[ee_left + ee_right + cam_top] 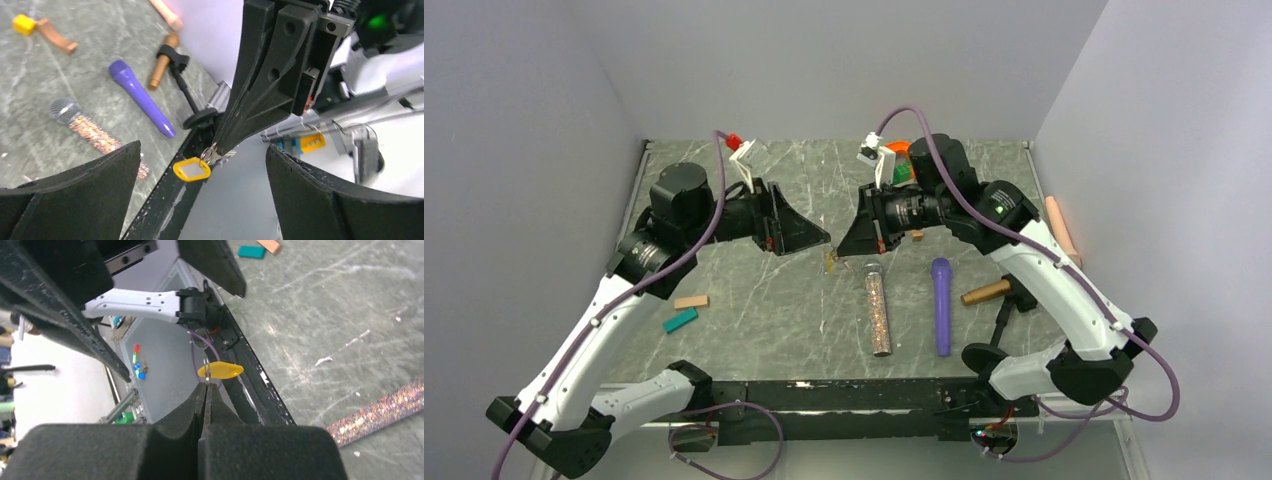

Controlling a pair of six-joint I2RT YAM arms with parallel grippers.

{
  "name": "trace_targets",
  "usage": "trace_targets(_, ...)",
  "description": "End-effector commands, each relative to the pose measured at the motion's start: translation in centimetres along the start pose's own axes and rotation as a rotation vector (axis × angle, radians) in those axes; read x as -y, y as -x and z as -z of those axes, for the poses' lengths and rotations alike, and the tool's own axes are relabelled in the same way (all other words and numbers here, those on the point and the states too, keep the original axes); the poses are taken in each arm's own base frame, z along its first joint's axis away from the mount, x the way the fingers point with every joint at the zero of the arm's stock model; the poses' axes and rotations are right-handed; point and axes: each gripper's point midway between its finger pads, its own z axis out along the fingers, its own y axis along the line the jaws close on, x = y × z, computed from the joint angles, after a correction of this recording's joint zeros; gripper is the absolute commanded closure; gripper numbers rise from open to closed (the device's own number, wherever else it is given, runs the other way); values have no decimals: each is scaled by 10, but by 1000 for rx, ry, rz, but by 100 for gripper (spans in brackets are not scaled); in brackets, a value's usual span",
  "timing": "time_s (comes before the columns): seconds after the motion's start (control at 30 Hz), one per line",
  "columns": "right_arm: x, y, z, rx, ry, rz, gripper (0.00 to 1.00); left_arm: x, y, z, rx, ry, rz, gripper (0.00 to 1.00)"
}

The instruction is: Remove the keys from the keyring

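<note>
My right gripper (842, 250) hangs above the table's middle, shut on the small silver keyring (207, 155). Its fingertips (206, 386) pinch the ring (206, 367). The keys dangle from that ring: a flat yellow piece with a pale window (191, 169) (220, 370) and a thin silvery blade (229, 153) beside it. From above they are only a small yellowish speck (829, 262). My left gripper (822, 240) faces the right one, tip to tip. It is open (202, 146), its two fingers spread wide on either side of the ring, touching nothing.
On the table lie a glitter-handled microphone (877, 305), a purple microphone (941, 305) and a brown microphone on a black stand (986, 292). A teal block (680, 320) and a tan block (691, 301) sit at the left. A small yellow cube (24, 24) lies farther back.
</note>
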Motion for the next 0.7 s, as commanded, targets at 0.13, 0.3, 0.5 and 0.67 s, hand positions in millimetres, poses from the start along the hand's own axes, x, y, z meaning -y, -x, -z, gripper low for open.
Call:
trace_targets(0.13, 83, -56, -22, -301, -416, -396, 100, -61, -31, 14, 91, 260, 174, 5)
trace_targets(0.3, 101, -84, -33, -412, -438, -520, 100, -75, -59, 15, 52, 263, 215, 8)
trace_targets(0.5, 99, -78, -43, -407, -339, -588, 100, -77, -72, 15, 54, 240, 268, 16)
trace_targets(0.67, 103, -64, -47, -366, -283, -659, 100, -78, -70, 14, 106, 245, 363, 27)
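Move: The keyring is already pinched in the right fingers, its middle about 1 cm back, 1 cm left and 2 cm below that hand. Its yellow tag hangs some 2 cm back, 3 cm left and 4 cm down. The sequin microphone lies roughly 8 cm ahead, 7 cm right and 35 cm below, the purple microphone 9 cm ahead, 20 cm right at the same depth. From the open left hand the keyring is about 2 cm back, 3 cm right and 3 cm below. The keyring, still pinched, is lowered some 15 cm towards the table by the right hand, which drifts a little forward, tips its fingers steeper by about 30 degrees and rolls, then eases to a stop. The left hand, already free and open, sinks 12 cm beside it, backs off about 3 cm to the left, turns a little counter-clockwise and late on narrows its fingers partway on nothing. ##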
